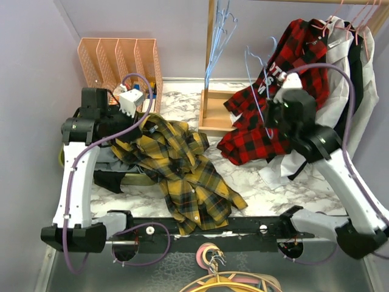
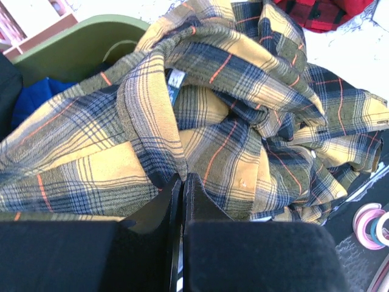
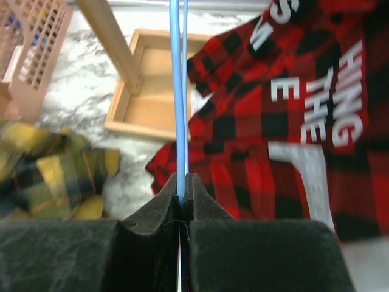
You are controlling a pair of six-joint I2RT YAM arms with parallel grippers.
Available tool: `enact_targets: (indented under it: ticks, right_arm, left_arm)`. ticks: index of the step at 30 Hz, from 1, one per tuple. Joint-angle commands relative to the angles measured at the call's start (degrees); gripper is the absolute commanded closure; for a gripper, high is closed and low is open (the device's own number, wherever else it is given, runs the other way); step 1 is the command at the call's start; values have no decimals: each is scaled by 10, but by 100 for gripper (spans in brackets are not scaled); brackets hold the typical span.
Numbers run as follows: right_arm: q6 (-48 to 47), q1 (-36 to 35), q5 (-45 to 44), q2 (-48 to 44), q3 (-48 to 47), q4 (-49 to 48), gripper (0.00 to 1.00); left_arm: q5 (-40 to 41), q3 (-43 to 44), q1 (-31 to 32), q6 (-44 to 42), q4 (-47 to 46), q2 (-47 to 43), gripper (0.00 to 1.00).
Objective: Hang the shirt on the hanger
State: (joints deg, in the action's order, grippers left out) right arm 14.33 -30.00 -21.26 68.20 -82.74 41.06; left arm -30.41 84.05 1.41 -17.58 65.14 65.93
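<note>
The mustard-and-dark plaid shirt (image 1: 182, 167) lies crumpled on the marble table, spreading from the left arm towards the front middle. My left gripper (image 1: 144, 120) is shut on a fold of the shirt (image 2: 243, 121) near its collar; in the left wrist view the cloth runs straight into the closed tips of the left gripper (image 2: 182, 177). My right gripper (image 1: 275, 121) is over the red shirt and is shut on the light-blue wire hanger (image 1: 255, 91). In the right wrist view the hanger (image 3: 178, 91) rises as thin blue wires from the closed jaws of the right gripper (image 3: 184, 180).
A red-and-black plaid shirt (image 1: 267, 103) with white lettering hangs at the back right, with grey cloth (image 1: 352, 79) beside it. A wooden stand (image 1: 216, 112) holds more blue hangers (image 1: 222, 36). A pink organiser (image 1: 118, 61) stands back left, and a green bin (image 2: 79, 48) sits under the shirt's edge. Tape rolls (image 1: 209, 252) lie at the front.
</note>
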Motion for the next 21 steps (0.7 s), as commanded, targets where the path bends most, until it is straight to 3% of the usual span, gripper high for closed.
enact_targets:
  ticks: [1,5,9,15,21]
  right_arm:
    - [63,0,56,-147,50,96,99]
    - [107,0,135,-222,31,215,99]
    - [118,1,337,-267,53,277,99]
    - [160,1,583,-350,142,145,99]
    - [183,1,652,-343,210,-9,99]
  left_arm:
    - [13,64,17,-4,21,41,99]
    - [-11,124,18,-1,36,80,99]
    - [-36,148,19,3,40,106,100]
    - [-52,134,28,-9,57,100,100]
    - [-54,143,30,-27,86,77,100]
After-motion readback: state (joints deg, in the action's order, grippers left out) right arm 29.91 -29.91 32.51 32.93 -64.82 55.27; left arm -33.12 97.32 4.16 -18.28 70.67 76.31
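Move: The right hand holds a blue hanger, already off the rack. The yellow plaid shirt's collar lies some 39 cm to its left, 5 cm back and 8 cm lower; the yellow shirt's body is about 27 cm left, 8 cm back, the wooden tray 18 cm ahead and 17 cm left, both roughly 30 cm below. The red plaid shirt hangs 14 cm ahead, 4 cm right and 12 cm lower. From the left hand, pinching beside it, the collar is 4 cm right, level fore and aft, 3 cm below. Keeping its pinch on the blue hanger, the right hand draws fast straight back towards its base, away from the rack and red plaid shirt, by about 25 cm at nearly constant height, edging right at first and then swinging left while the wrist rolls left side up and turns counter-clockwise some 40 degrees. The left hand keeps hold of the yellow shirt by the collar, goes forward and up a few centimetres, then eases partly back and to the right. ##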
